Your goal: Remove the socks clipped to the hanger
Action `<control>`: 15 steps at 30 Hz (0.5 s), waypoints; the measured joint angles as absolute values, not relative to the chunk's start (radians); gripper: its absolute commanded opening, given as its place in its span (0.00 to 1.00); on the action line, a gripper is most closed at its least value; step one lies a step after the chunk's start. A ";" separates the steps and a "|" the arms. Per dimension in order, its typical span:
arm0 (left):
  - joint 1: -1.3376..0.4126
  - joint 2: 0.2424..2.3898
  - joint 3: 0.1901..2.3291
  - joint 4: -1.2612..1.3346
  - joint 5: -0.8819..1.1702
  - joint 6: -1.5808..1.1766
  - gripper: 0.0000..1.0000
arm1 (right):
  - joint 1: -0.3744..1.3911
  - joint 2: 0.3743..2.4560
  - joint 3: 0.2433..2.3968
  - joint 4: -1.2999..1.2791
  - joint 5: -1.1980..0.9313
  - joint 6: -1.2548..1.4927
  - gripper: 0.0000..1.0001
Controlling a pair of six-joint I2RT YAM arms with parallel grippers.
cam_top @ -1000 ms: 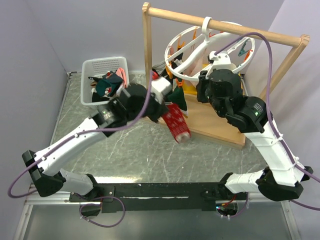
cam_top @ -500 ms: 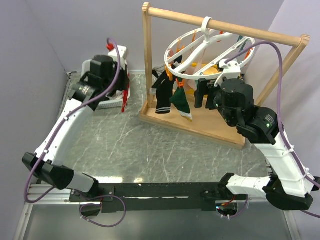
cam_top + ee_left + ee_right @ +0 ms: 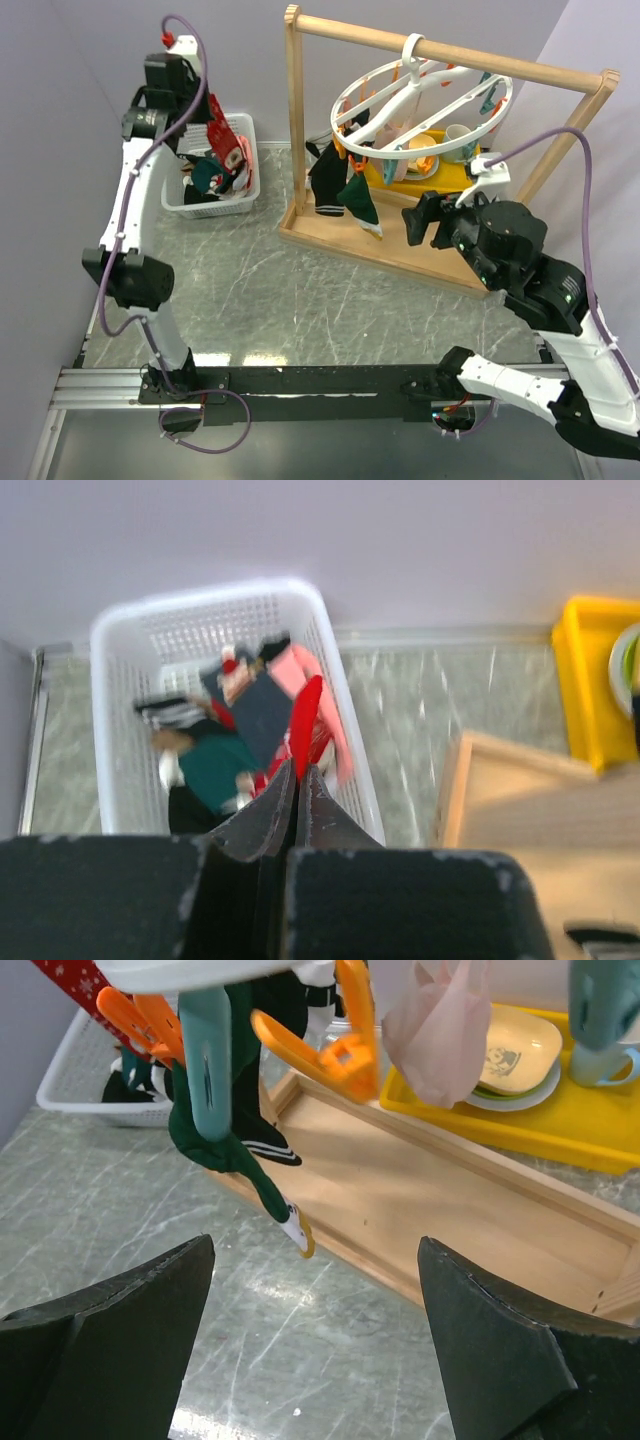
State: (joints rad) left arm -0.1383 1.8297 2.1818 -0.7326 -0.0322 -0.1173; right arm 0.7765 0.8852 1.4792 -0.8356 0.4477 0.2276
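Observation:
The white round hanger hangs by its hook from a wooden rail. Clipped to its left side are a black sock and a dark green sock. In the right wrist view the green sock hangs behind a teal clip, next to an orange clip and a pale pink sock. My right gripper is open and empty, below and in front of the hanger. My left gripper is shut on a red sock above the white basket.
The basket at the far left holds several loose socks. The tall wooden frame stands on a wooden base. Behind it, a yellow tray holds plates and a cup. Walls close in on the left and back.
My left arm swung from the hanger to above the basket, carrying the red sock. My right gripper opened and drew back from the hanger toward the near side.

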 measured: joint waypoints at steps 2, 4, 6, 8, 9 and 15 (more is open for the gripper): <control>-0.093 1.880 2.246 -0.704 0.012 -0.130 0.01 | 0.776 0.867 1.461 -0.830 0.446 0.226 0.90; -0.039 1.912 2.268 -0.656 0.074 -0.164 0.01 | 0.776 0.854 1.452 -0.828 0.445 0.226 0.90; 0.020 1.941 2.274 -0.606 0.152 -0.209 0.01 | 0.776 0.842 1.452 -0.825 0.445 0.226 0.90; 0.074 1.972 2.262 -0.560 0.223 -0.253 0.01 | 0.776 0.833 1.448 -0.819 0.445 0.226 0.90; 0.094 1.983 2.240 -0.536 0.249 -0.267 0.01 | 0.776 0.827 1.441 -0.815 0.445 0.227 0.90; 0.111 2.063 2.060 -0.505 0.308 -0.312 0.06 | 0.776 0.808 1.388 -0.807 0.442 0.237 0.90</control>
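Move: Some 16 cm ahead of the left hand, about 4 cm to its left and 30 cm below, stands the white basket with its pile of socks; the left hand already holds the red sock meant for it. The wooden stand's left corner lies about 22 cm right, 4 cm ahead and 35 cm down, the hanging black sock some 30 cm right, 4 cm ahead and 20 cm down. From the right hand the basket is roughly 50 cm left, 45 cm ahead and 35 cm below. Swinging on towards the basket with the red sock still pinched, the left hand reaches about 7 cm forward and as far left, nearly level at first, then plunges some 12 cm towards the pile as its sideways travel stops. The wrist rolls its left side down by nearly 20 degrees, and the fingertips dip at the end; the fingers stay practically shut. ##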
